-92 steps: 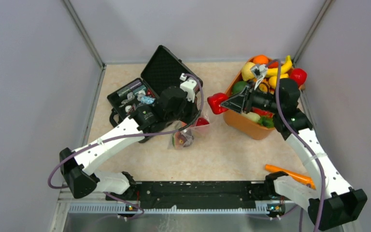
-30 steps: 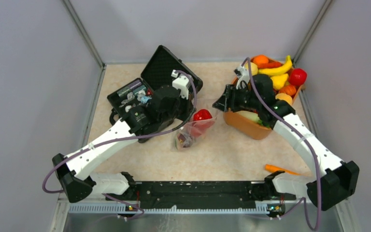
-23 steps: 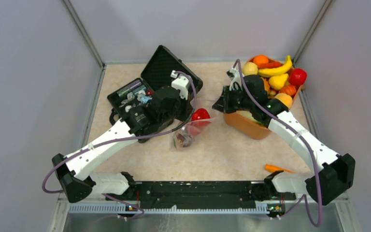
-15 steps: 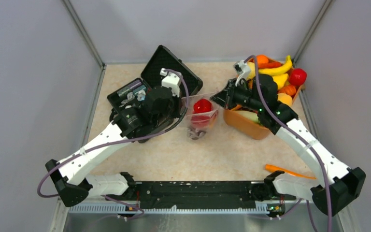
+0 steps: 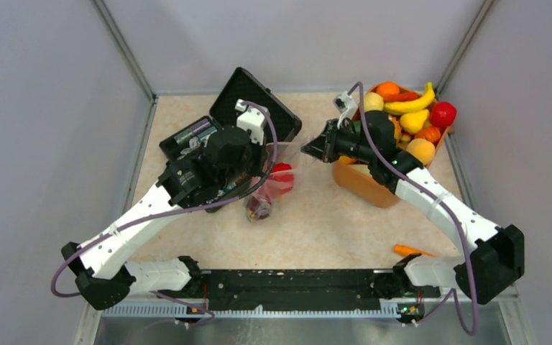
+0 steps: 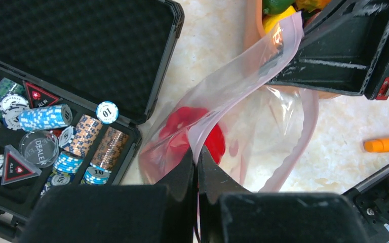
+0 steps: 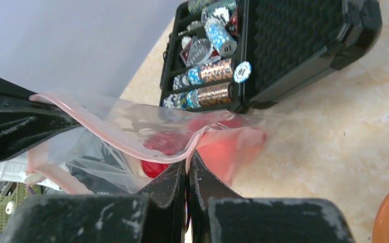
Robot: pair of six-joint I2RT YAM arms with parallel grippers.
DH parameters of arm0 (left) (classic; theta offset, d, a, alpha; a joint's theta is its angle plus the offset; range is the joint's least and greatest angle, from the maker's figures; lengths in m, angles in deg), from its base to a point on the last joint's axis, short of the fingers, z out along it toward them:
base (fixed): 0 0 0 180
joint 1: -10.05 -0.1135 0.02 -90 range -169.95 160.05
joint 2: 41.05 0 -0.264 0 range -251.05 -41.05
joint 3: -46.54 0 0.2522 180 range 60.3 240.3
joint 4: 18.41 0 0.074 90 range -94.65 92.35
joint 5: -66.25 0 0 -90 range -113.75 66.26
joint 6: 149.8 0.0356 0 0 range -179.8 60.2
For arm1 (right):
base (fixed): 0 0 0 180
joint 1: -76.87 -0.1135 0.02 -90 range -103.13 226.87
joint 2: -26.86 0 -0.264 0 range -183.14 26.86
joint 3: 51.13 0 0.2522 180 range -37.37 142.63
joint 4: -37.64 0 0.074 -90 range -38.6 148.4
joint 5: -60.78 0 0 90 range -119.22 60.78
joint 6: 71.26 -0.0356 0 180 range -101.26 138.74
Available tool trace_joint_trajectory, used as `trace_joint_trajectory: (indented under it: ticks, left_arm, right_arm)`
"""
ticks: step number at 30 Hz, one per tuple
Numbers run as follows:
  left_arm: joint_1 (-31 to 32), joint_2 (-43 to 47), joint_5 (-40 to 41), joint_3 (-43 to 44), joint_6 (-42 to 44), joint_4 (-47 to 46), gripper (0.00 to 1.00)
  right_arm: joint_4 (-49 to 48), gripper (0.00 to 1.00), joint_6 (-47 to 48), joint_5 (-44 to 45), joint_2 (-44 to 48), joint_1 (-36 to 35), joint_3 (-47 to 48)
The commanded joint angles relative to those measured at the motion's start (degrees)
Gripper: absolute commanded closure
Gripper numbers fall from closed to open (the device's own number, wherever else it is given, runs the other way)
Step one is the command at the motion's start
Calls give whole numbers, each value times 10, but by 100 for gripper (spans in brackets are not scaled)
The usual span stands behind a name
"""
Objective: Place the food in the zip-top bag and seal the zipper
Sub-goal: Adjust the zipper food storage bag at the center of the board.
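Note:
The zip-top bag (image 5: 272,183) hangs between my two grippers over the middle of the table. Inside it are a red bell pepper and a dark piece (image 5: 259,209). My left gripper (image 5: 270,157) is shut on one end of the pink-red zipper strip (image 6: 243,86); the pepper (image 6: 210,136) shows just beyond its fingertips. My right gripper (image 5: 306,149) is shut on the other end of the strip (image 7: 106,134), with the pepper (image 7: 157,152) below it. The mouth gapes open between them. More food fills the orange bowl (image 5: 363,187): banana (image 5: 410,105), red apple (image 5: 443,113), pear (image 5: 414,121), peach (image 5: 421,150).
An open black case (image 5: 219,126) of poker chips (image 6: 45,117) lies at the back left, close to my left arm. An orange carrot-like stick (image 5: 411,251) lies at the front right. Grey walls close off the table on three sides.
The red piece that my right gripper carried is now in the bag. My right gripper has closed on the bag's mouth, and both grippers have shifted left with the bag.

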Motion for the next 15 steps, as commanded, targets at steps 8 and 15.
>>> trace_joint_trajectory:
  ticks: [8, 15]
  left_arm:
    - [-1, -36, -12, -50, -44, -38, 100]
    - [-1, -64, -20, -38, -66, -47, 100]
  right_arm:
    - [160, 46, 107, 106, 7, 2, 88]
    - [153, 25, 165, 219, 122, 13, 84]
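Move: Both hands already pinch the zip-top bag's rim, about 9 cm apart. The bag's food hangs some 17 cm below the left hand and about 4 cm back, level sideways; the open case's chip tray is roughly 20 cm left of that hand, 8 cm farther out and 28 cm lower. From the right hand the food is about 9 cm left, 7 cm back and 14 cm down, and the fruit bin some 28 cm right, 8 cm out and 18 cm lower. The right fingers let go of the bag's rim, opening to about three quarters as the hand draws away rightward nearly 5 cm, fingertips tipping down a bit over 10 degrees. The left hand, fingers shut, keeps its pinch on its side of the rim and lowers it about 7 cm towards the board, easing some 2 cm right and tipping slightly down. ##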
